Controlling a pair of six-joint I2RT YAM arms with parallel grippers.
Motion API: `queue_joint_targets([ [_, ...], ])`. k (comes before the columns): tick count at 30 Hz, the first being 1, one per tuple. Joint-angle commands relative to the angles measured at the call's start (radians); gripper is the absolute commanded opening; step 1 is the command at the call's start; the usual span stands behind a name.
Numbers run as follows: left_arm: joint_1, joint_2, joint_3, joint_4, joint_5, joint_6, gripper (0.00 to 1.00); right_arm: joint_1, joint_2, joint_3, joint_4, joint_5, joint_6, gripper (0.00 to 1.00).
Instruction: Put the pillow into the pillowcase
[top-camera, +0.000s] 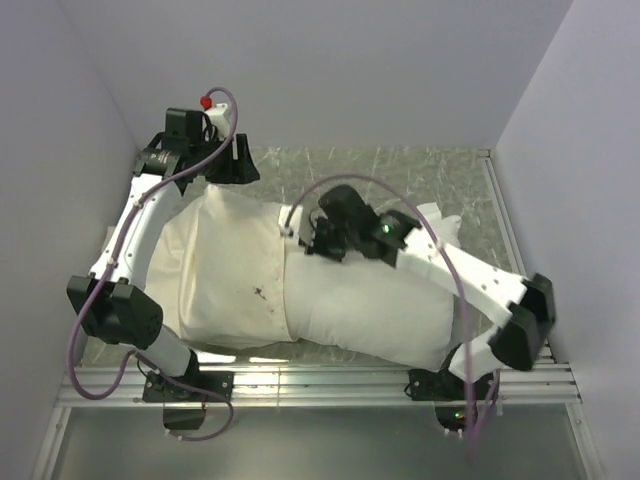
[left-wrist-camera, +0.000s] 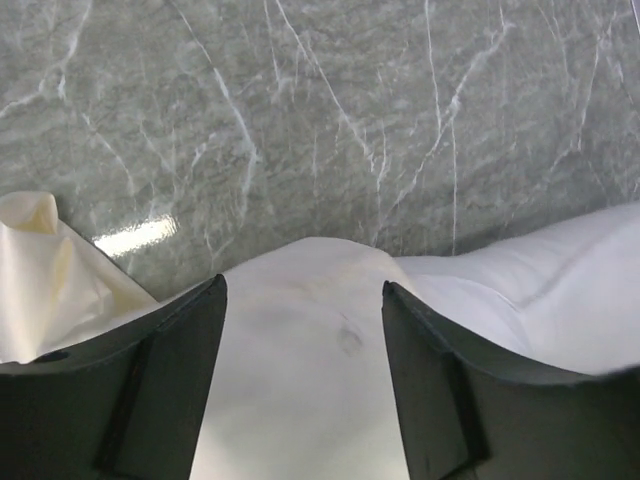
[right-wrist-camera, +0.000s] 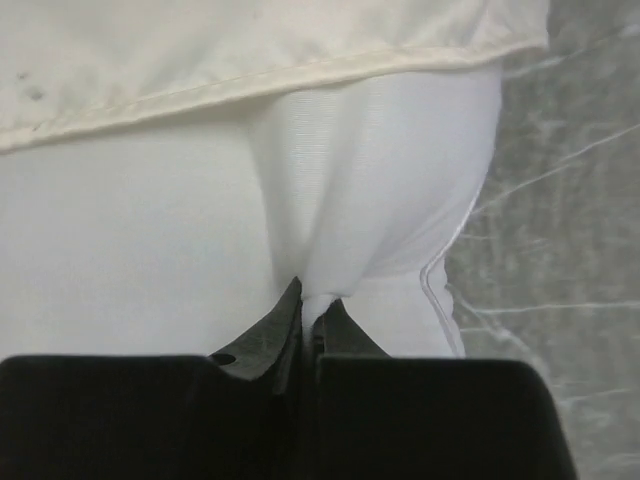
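The white pillow (top-camera: 370, 300) lies across the table, its left part inside the cream pillowcase (top-camera: 220, 270), whose open hem runs down the middle. My right gripper (top-camera: 305, 235) is at that hem, shut on a pinch of pillow fabric. In the right wrist view the gripper (right-wrist-camera: 312, 300) pinches the pillow (right-wrist-camera: 150, 250) just below the pillowcase hem (right-wrist-camera: 250, 75). My left gripper (top-camera: 235, 165) is open at the pillowcase's far edge. In the left wrist view the gripper (left-wrist-camera: 303, 285) has its jaws wide apart over the pillowcase cloth (left-wrist-camera: 300, 380), holding nothing.
The grey marble tabletop (top-camera: 400, 170) shows beyond the pillow and in the left wrist view (left-wrist-camera: 320, 120). Walls close in on the left, back and right. A metal rail (top-camera: 320, 380) runs along the near edge. Purple cables loop over both arms.
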Motion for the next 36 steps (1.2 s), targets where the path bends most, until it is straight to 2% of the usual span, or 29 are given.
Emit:
queue_joint_targets([
  [1, 0.001, -0.055, 0.053, -0.074, 0.043, 0.036, 0.68, 0.144, -0.224, -0.196, 0.300, 0.279, -0.164, 0.00],
  [2, 0.001, -0.069, 0.038, -0.079, 0.058, 0.042, 0.67, 0.172, -0.255, -0.241, 0.374, 0.316, -0.182, 0.00],
  [3, 0.002, -0.086, 0.025, -0.076, 0.069, 0.042, 0.67, 0.201, -0.285, -0.319, 0.408, 0.353, -0.198, 0.00],
  [4, 0.002, -0.107, 0.010, -0.057, 0.084, 0.043, 0.67, 0.232, -0.324, -0.350, 0.434, 0.431, -0.231, 0.00],
  [8, -0.004, -0.208, -0.033, -0.059, 0.130, 0.028, 0.67, 0.364, -0.377, -0.494, 0.543, 0.565, -0.314, 0.00],
  [12, -0.047, -0.221, -0.039, -0.144, 0.176, 0.040, 0.68, 0.433, -0.392, -0.601, 0.597, 0.614, -0.380, 0.00],
  [18, -0.188, -0.204, 0.011, -0.201, 0.069, 0.097, 0.74, 0.514, -0.388, -0.615, 0.677, 0.677, -0.459, 0.00],
  [25, -0.271, -0.166, 0.018, -0.247, -0.063, 0.148, 0.75, 0.573, -0.380, -0.640, 0.701, 0.721, -0.506, 0.00],
  [31, -0.352, -0.173, -0.036, -0.232, -0.169, 0.163, 0.74, 0.591, -0.371, -0.629, 0.700, 0.726, -0.511, 0.00],
  [36, -0.378, -0.136, -0.029, -0.244, -0.232, 0.163, 0.68, 0.599, -0.369, -0.616, 0.694, 0.731, -0.520, 0.00],
])
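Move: The far corner of the pillowcase's mouth is about 4 cm back from my left hand, 8 cm to its right and 10 cm below. The pillow fold shut in my right fingers is about 13 cm back from that left hand, 14 cm right and 8 cm lower. From my right hand, the middle of the mouth hem lies about 4 cm back and 5 cm left, 3 cm down; the pillow's middle lies some 17 cm right and 5 cm back, 5 cm lower. Keeping the pillow fold pinched, I pull my right hand back about 10 cm along the pillowcase's mouth, swinging its fingers up by some 50 degrees from steeply down to nearly level, pointing forward and left. My open left hand draws back about 12 cm, arching up 5 or 6 cm, then swings right and sinks to its first height over the mouth's far end, turning about 20 degrees clockwise. ##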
